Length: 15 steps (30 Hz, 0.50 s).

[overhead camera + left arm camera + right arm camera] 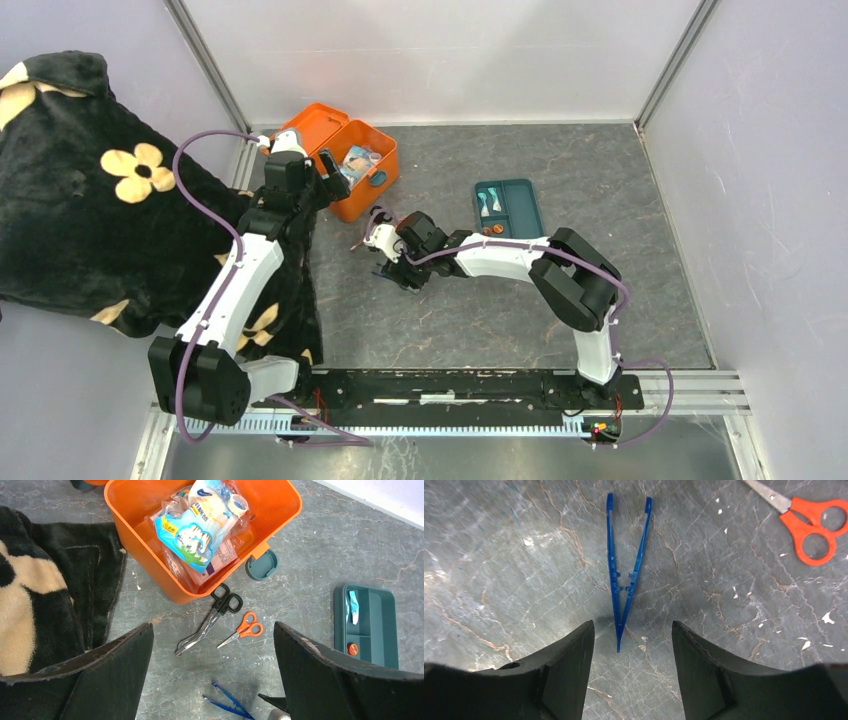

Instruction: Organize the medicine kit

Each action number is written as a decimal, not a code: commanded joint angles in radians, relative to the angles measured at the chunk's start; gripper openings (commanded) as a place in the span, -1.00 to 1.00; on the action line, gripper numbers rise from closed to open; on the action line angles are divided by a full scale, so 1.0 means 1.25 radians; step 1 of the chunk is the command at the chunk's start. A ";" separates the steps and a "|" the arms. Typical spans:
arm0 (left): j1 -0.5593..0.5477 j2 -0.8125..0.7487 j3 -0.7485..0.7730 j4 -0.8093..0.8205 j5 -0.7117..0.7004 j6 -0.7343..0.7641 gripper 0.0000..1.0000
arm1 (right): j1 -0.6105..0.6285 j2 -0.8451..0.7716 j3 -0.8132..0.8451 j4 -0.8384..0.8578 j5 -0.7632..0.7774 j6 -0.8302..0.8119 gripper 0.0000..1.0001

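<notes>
The medicine kit (381, 159) is an orange box at the back left, with its lid (312, 125) swung open. Its orange wall (135, 540) encloses several clear and blue packets (192, 535). My left gripper (213, 626) hovers open above the floor in front of the kit, holding nothing. Below it lie black-handled shears (210, 622), small orange scissors (245, 628) and blue tweezers (227, 702). My right gripper (631, 625) is open and low over the table, with the joined end of the tweezers (626, 575) lying between its fingertips, untouched.
A flat teal compartment tray (508, 208) sits to the right of the kit with small items in it. A black blanket with cream flowers (90, 190) drapes over the left side, reaching the kit's left wall. Pale walls and metal rails bound the table.
</notes>
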 commanded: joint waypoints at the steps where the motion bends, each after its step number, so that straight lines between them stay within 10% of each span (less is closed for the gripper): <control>1: 0.003 -0.018 0.002 0.011 -0.023 0.029 0.89 | 0.009 0.025 0.024 -0.010 0.043 -0.021 0.26; 15: 0.003 -0.017 0.001 0.013 -0.020 0.032 0.89 | 0.012 0.035 0.005 0.001 0.061 -0.004 -0.65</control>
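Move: The blue tweezers lie on the table some 2 cm below the right hand, with their middle about 3 cm to its left and hardly ahead; their closed end is nearest the open fingers. The orange scissors lie about 10 cm ahead and 2 cm left of that hand, the black shears about 11 cm ahead and 7 cm left. From the left hand, the tweezers are roughly 10 cm back, 15 cm right and 22 cm down. The right hand sinks its last 1 cm or so to the table over the closed end of the blue tweezers, fingers slanting down and to the left, and then all but stops, easing only about half a centimetre back with almost no turn of the wrist. There its fingers close from well open to a narrow gap, one on each side of the tweezers, pinching them just short of the joined end while the two open tips stick out to the left. ##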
